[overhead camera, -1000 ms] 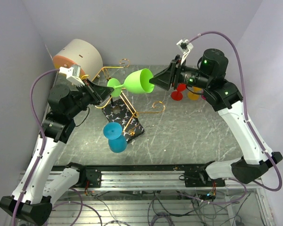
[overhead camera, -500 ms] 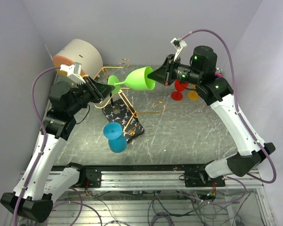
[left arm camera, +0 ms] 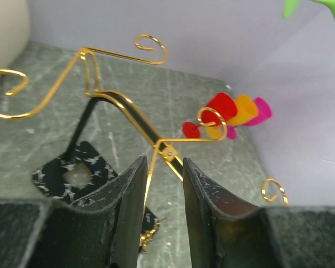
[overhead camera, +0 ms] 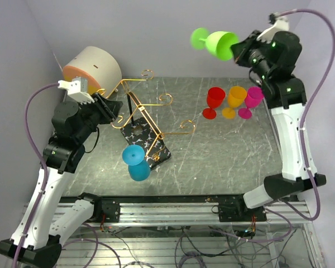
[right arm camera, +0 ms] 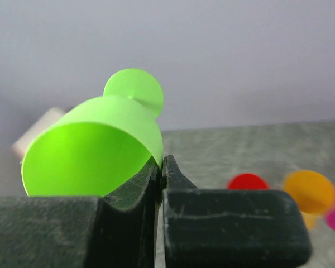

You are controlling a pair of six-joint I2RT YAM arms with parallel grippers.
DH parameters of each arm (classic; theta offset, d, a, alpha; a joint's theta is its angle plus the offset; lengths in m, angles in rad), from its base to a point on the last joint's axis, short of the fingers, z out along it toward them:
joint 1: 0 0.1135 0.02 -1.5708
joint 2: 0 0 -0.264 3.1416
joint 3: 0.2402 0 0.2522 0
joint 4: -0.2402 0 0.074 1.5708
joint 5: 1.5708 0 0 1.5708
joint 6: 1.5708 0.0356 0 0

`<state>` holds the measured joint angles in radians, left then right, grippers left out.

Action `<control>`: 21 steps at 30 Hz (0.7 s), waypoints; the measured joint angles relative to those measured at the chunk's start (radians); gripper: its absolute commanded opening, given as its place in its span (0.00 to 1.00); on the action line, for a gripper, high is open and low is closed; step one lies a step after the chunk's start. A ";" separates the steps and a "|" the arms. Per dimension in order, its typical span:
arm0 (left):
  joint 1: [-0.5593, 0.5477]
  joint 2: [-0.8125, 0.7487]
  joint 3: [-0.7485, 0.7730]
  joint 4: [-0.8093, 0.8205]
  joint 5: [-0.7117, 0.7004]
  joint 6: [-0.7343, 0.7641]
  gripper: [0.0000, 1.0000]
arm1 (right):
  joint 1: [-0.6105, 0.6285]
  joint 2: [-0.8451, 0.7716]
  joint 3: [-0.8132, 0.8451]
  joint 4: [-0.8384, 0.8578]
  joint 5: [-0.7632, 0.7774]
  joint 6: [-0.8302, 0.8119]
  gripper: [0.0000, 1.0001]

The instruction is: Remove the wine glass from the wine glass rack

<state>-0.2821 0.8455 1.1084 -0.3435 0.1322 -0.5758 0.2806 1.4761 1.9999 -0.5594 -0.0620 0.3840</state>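
Note:
A green wine glass (overhead camera: 215, 42) hangs in the air at the back right, well clear of the wine glass rack. My right gripper (overhead camera: 235, 53) is shut on the rim of its bowl. In the right wrist view the rim of the green wine glass (right arm camera: 95, 145) is pinched between that gripper's jaws (right arm camera: 160, 163). The gold wire rack (overhead camera: 138, 109) stands on its black veined base (overhead camera: 147, 143). A blue glass (overhead camera: 135, 162) is at its near end. My left gripper (overhead camera: 113, 109) stands open beside the rack's left arms. In the left wrist view it (left arm camera: 164, 173) holds nothing, and a gold wire (left arm camera: 152, 167) shows in the gap.
Red (overhead camera: 214, 101), orange (overhead camera: 234, 100) and pink (overhead camera: 250, 100) glasses stand together at the back right. A round beige drum with an orange face (overhead camera: 94, 66) sits in the back left corner. Purple walls close in the back and both sides.
The right gripper shut on the green glass's rim and carried it up and to the right, off the rack. The left gripper let go of the glass's foot, opened and drew back left.

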 measured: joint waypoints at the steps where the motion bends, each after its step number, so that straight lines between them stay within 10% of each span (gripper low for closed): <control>1: 0.000 -0.008 0.000 -0.008 -0.024 0.016 0.42 | -0.037 0.021 0.034 -0.023 0.037 0.001 0.00; 7: -0.006 -0.030 -0.014 -0.041 -0.162 0.092 0.41 | -0.201 0.143 0.149 -0.248 0.246 0.028 0.00; 21: -0.011 -0.017 -0.117 -0.059 -0.321 0.124 0.40 | -0.309 -0.107 -0.259 -0.505 0.356 0.159 0.00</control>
<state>-0.2935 0.8284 0.9916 -0.4026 -0.1886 -0.4515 -0.0284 1.3693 1.7405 -1.0645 0.2935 0.5426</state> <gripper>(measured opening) 0.407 0.017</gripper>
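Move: Beyond the right hand, which already pinches the bowl of the green wine glass, the standing glasses lie some 42 cm lower and 13 cm farther out: pink about 23 cm to its right, orange about 14 cm right, red about 4 cm right. From the empty left hand, the blue wine glass on the rack lies roughly 12 cm back, 7 cm right and 21 cm below; the rack's base is 4 cm ahead, 8 cm left, 37 cm below. Sweeping the green glass right and slightly forward, the right hand then draws back and sinks towards the pink glass, ending about 18 cm farther right and 17 cm lower, swinging clockwise and tipping down while keeping its pinch. The left hand, open and empty, sinks about 7 cm and shifts some 5 cm left, turning counter-clockwise and rolling left side up. ##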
